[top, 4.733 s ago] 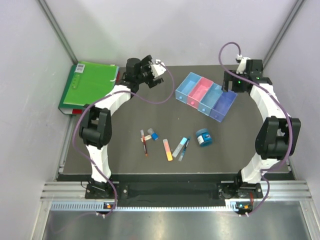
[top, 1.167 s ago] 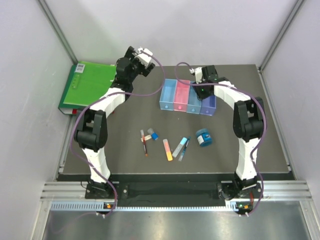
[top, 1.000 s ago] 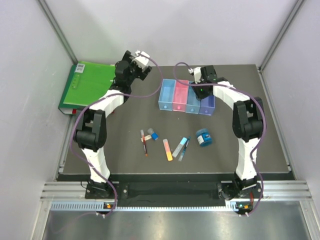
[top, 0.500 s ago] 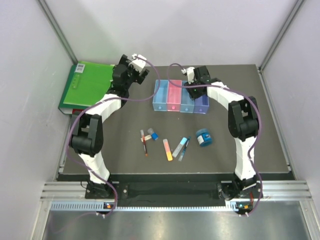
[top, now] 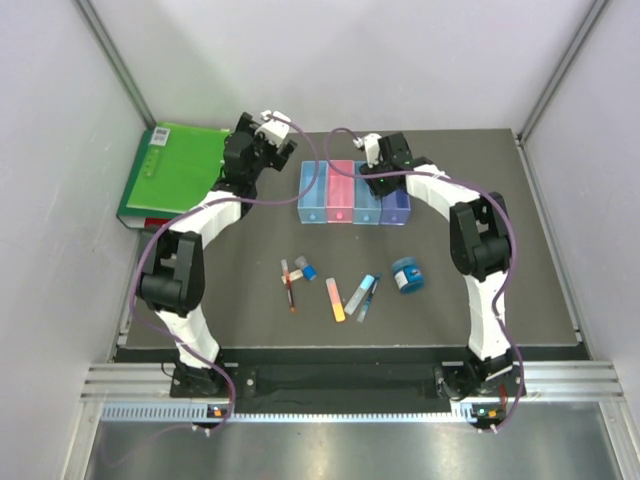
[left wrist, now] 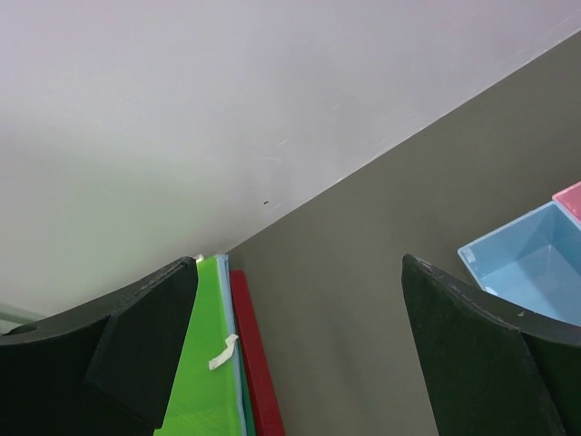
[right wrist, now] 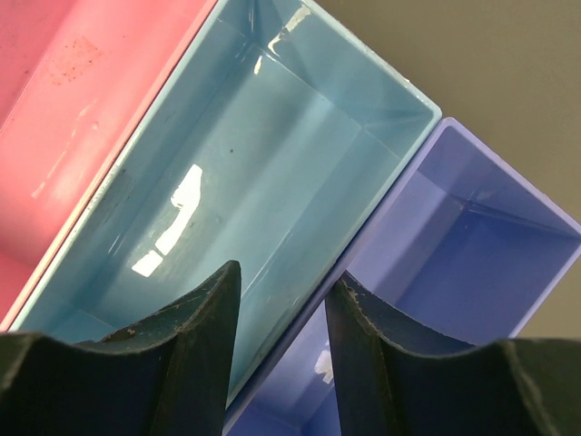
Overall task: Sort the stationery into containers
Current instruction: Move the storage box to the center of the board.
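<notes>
The containers [top: 340,192], four joined bins in light blue, pink, light blue and purple, stand at the back middle of the mat. My right gripper [top: 383,178] reaches down into them. In the right wrist view its gripper [right wrist: 283,277] is part open around the wall between the light blue bin [right wrist: 254,154] and the purple bin [right wrist: 454,245], one finger in each. My left gripper [top: 277,150] hangs open and empty left of the row, over bare mat [left wrist: 300,263]. The stationery lies nearer: blue tape roll [top: 407,274], red pen [top: 290,290], blue-capped piece [top: 306,268], orange-pink stick [top: 336,299], grey stick [top: 358,295], blue pen [top: 368,296].
A big green folder [top: 175,170] lies at the back left corner, its edge showing in the left wrist view as a green folder [left wrist: 204,363] on a red one. White walls close in the back and sides. All four bins look empty.
The row of containers has slid left across the back of the mat, carried along with my right gripper. My left gripper has drifted a little left and back.
</notes>
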Tool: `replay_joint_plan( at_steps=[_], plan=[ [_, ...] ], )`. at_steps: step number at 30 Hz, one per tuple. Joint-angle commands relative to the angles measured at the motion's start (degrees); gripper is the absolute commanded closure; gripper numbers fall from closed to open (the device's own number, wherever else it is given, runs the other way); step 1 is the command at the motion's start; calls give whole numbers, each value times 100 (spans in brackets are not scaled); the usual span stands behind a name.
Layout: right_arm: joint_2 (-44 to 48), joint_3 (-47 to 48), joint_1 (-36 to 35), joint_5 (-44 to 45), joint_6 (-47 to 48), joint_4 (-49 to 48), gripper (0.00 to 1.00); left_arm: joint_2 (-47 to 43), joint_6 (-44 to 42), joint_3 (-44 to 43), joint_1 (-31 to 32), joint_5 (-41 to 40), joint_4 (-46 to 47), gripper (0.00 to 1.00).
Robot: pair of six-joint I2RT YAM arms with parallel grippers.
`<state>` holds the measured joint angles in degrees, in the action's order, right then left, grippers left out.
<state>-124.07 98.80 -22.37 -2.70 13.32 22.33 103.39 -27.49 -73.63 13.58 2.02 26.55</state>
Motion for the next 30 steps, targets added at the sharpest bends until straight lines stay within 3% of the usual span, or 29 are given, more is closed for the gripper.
replay_joint_plan(
  at_steps=[1, 10, 13, 16, 17, 24, 30],
  plan=[
    [-12, 297, -153, -134, -23, -273, 57, -373, 147, 111, -5, -53, 246, 1],
    [505, 368, -145, 76, 65, -238, 47, -522, 50, 366, -5, -44, 211, 1],
    [865, 350, -136, 112, 170, -185, 34, -618, 6, 480, -5, -44, 202, 1],
    [1208, 289, -136, 208, 320, -167, 13, -706, -11, 586, -5, -26, 167, 1],
    [1279, 289, -136, 252, 364, -132, 1, -724, -29, 647, -5, -18, 158, 1],
    [2053, 25, 22, 86, 627, 245, 0, -1083, -230, 797, -5, 342, -368, 1],
    [3054, -624, 145, -767, 1348, 1405, 0, -1733, -679, 1183, -14, 1195, -1511, 1]
  ],
)
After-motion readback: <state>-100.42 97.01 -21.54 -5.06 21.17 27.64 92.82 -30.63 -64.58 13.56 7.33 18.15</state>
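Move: The right gripper has the storage box by the wall between its light-blue and purple compartments; the box's middle lies about 8 cm to this hand's left, 1 cm ahead and 3 cm lower. The blue jar is some 22 cm back and 6 cm to the right, the pale-blue marker roughly 27 cm back and 6 cm left. From the left hand, the box's middle is about 21 cm right, 4 cm back and 20 cm below. Open the right fingers from their pinch on the box's wall to let go of it, then lift the hand fast, nearly straight up, by about 19 cm, tilting the fingertips upward some 20 degrees and drifting back a few centimetres towards the end. Meanwhile draw the open, empty left hand back about 5 cm, slowly at first, quicker at the end. ##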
